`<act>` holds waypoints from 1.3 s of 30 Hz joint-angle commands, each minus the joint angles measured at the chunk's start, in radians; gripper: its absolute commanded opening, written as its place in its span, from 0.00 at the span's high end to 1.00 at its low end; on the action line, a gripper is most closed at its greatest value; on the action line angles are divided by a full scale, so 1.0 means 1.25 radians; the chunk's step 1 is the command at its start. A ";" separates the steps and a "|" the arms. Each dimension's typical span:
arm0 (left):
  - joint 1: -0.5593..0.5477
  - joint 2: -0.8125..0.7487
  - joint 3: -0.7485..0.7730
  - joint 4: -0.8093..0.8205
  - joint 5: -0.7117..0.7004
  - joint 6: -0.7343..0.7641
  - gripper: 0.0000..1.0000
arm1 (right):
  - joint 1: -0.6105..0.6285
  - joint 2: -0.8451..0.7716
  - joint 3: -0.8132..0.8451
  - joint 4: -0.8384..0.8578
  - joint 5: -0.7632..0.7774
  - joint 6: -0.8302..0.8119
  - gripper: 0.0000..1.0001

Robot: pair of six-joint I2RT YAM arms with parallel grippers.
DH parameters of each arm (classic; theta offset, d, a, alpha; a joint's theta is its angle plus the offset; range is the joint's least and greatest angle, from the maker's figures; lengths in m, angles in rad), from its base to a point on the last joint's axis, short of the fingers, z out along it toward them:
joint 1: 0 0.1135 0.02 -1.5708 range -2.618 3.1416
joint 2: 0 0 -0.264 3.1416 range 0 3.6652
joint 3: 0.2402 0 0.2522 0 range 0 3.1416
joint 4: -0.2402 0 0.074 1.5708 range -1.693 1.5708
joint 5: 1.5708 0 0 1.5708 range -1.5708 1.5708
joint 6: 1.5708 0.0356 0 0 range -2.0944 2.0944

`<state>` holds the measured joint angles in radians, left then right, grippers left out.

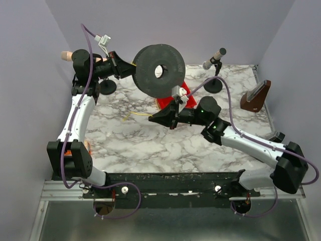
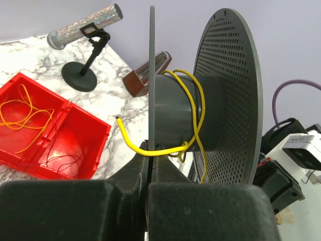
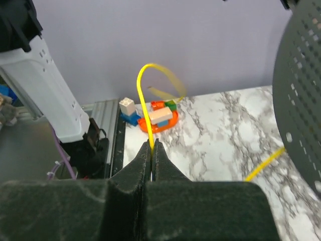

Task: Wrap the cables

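Note:
A dark grey perforated spool [image 1: 155,70] hangs above the table, and my left gripper [image 2: 151,153] is shut on the edge of its thin flange [image 2: 152,75]. A yellow cable [image 2: 193,100] loops loosely round the hub, one end sticking out toward the left. From above, the left gripper [image 1: 131,70] meets the spool from the left. My right gripper [image 3: 151,145] is shut on the yellow cable [image 3: 144,95], which arches up from its tips; another stretch [image 3: 263,164] runs toward the spool. In the top view the right gripper [image 1: 154,118] sits below the spool, with cable [image 1: 138,114] trailing left.
A red bin [image 2: 75,145] holding more thin orange cables [image 2: 22,110] lies behind the spool. A microphone on a stand [image 1: 214,60] and a brown metronome [image 1: 256,95] stand at the back right. Toy blocks on an orange plate [image 3: 160,118] sit near the left arm's base.

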<state>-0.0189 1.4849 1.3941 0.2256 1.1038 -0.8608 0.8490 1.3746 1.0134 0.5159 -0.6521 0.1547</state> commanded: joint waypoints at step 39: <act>-0.085 -0.125 0.009 -0.912 0.047 0.922 1.00 | -0.439 0.102 -0.003 0.365 0.022 0.430 0.99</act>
<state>-0.0845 1.3720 1.4082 -0.7364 1.1515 0.1074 0.3138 1.4727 0.8829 1.0340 -0.6128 0.7193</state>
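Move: The spool pinched in my left fingers has its middle about 11 cm to that hand's right, some 3 cm above it and level fore and aft. From my right hand, which holds the yellow cable near its loose end, it lies about 15 cm ahead, 4 cm right and 9 cm up. From my right hand, the red bin is on the table some 30 cm ahead, 10 cm right and 27 cm down; the silver microphone stands roughly 37 cm ahead, 29 cm right and 20 cm down. I swing my right hand, still pinching the yellow cable, rightward and forward around the spool's right side, about 15 cm each way. It dips some 7 cm on the way, then climbs again, and its fingers turn clockwise and tip upward. My left hand keeps its pinch on the flange rim and brings the spool down and back about 9 cm each, tilting its fingertips down some 20 degrees. ##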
